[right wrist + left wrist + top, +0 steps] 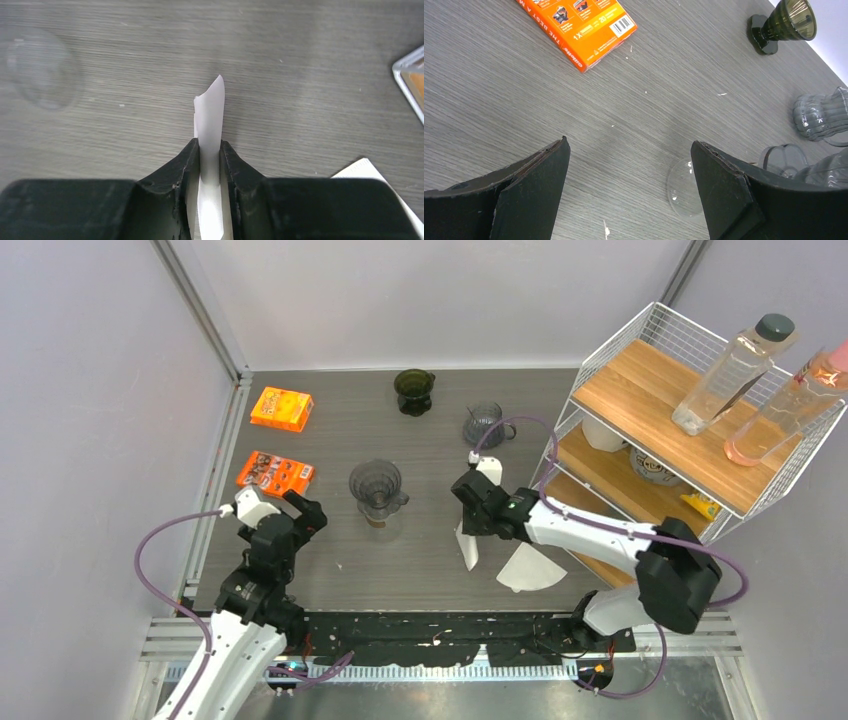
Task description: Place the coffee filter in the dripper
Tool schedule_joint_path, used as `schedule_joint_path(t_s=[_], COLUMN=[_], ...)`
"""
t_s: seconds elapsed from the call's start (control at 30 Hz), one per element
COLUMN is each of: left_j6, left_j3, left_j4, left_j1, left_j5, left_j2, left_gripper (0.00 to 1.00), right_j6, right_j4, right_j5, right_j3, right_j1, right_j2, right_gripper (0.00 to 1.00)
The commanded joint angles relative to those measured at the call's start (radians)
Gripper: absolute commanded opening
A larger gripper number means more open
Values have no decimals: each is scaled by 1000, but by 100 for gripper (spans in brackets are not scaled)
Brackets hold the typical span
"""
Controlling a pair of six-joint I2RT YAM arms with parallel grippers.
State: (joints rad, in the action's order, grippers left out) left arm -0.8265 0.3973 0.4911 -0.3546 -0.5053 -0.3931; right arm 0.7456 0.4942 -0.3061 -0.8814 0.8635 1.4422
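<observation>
My right gripper (470, 508) (210, 147) is shut on a white paper coffee filter (467, 548) (210, 107). The filter stands pinched edge-on between the jaws, just above the table. A second white filter (530, 570) (367, 175) lies flat on the table to its right. The clear grey dripper (378, 485) stands upright mid-table, to the left of the right gripper and apart from it. My left gripper (305, 510) (629, 150) is open with nothing in it, left of the dripper and well above bare table.
A dark green dripper (414, 390) (784, 22) and a clear glass one (485, 425) (821, 117) stand further back. Two orange boxes (281, 408) (275, 472) lie at the left. A wire shelf (600, 360) with bottles fills the right side.
</observation>
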Motion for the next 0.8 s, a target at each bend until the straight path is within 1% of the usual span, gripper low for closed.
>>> schedule_joint_path(t_s=[0.0, 0.13, 0.17, 0.33, 0.43, 0.53, 0.6, 0.63, 0.67, 0.7, 0.77], left_j6=[24, 68, 100, 158, 196, 265, 323, 345, 363, 379, 375], left_j3=[33, 35, 37, 75, 134, 220, 292, 330, 365, 399, 443], left_j4=[-19, -76, -104, -235, -359, -470, -524, -532, -534, -534, -559], left_j1=[-3, -3, -3, -3, -3, -3, -3, -4, -4, -4, -5], left_j5=[-41, 28, 59, 171, 285, 475, 667, 807, 918, 1021, 1194], left_j2=[24, 40, 46, 77, 63, 4, -60, -96, -143, -188, -279], left_gripper=[99, 99, 99, 99, 99, 99, 99, 99, 99, 99, 99], right_j6=[-75, -124, -133, -204, -243, -290, -320, -348, -359, -379, -412], right_j4=[-84, -86, -87, -115, -168, -220, -226, -226, -229, -238, -247], right_j5=[-26, -33, -37, -123, -93, -29, 22, 71, 93, 148, 232], right_j3=[-11, -37, -40, -62, -64, -84, -111, -121, -139, -150, -167], right_j1=[-3, -9, -8, -21, -24, -26, -26, -27, -27, -27, -28], right_j2=[-111, -175, -189, -303, -375, -412, -433, -444, -449, -463, -482], right_gripper=[25, 25, 25, 25, 25, 26, 26, 26, 26, 26, 26])
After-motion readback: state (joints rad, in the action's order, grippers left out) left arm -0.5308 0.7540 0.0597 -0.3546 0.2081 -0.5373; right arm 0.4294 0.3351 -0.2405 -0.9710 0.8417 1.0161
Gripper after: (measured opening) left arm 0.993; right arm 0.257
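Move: The coffee filter is already pinched in the right fingers. The dripper, standing on a glass beaker, is about 17 cm to the right hand's left, roughly level in reach and some 9 cm higher. The second filter lies about 8 cm back and 10 cm right of the right hand, the grey glass mug some 20 cm straight ahead. From the left hand, the held filter is about 30 cm right and 4 cm back, the dripper 13 cm right, the orange box 11 cm ahead and 7 cm left. Lift the right gripper about 20 cm nearly straight up, keeping its pinch on the filter's edge and tipping the fingers up some 30 degrees. Meanwhile raise the open left gripper and swing it right, up past the dripper and towards the held filter, slowly at first, then fast; bring its fingers up to about level and turn it clockwise to face the right hand. ##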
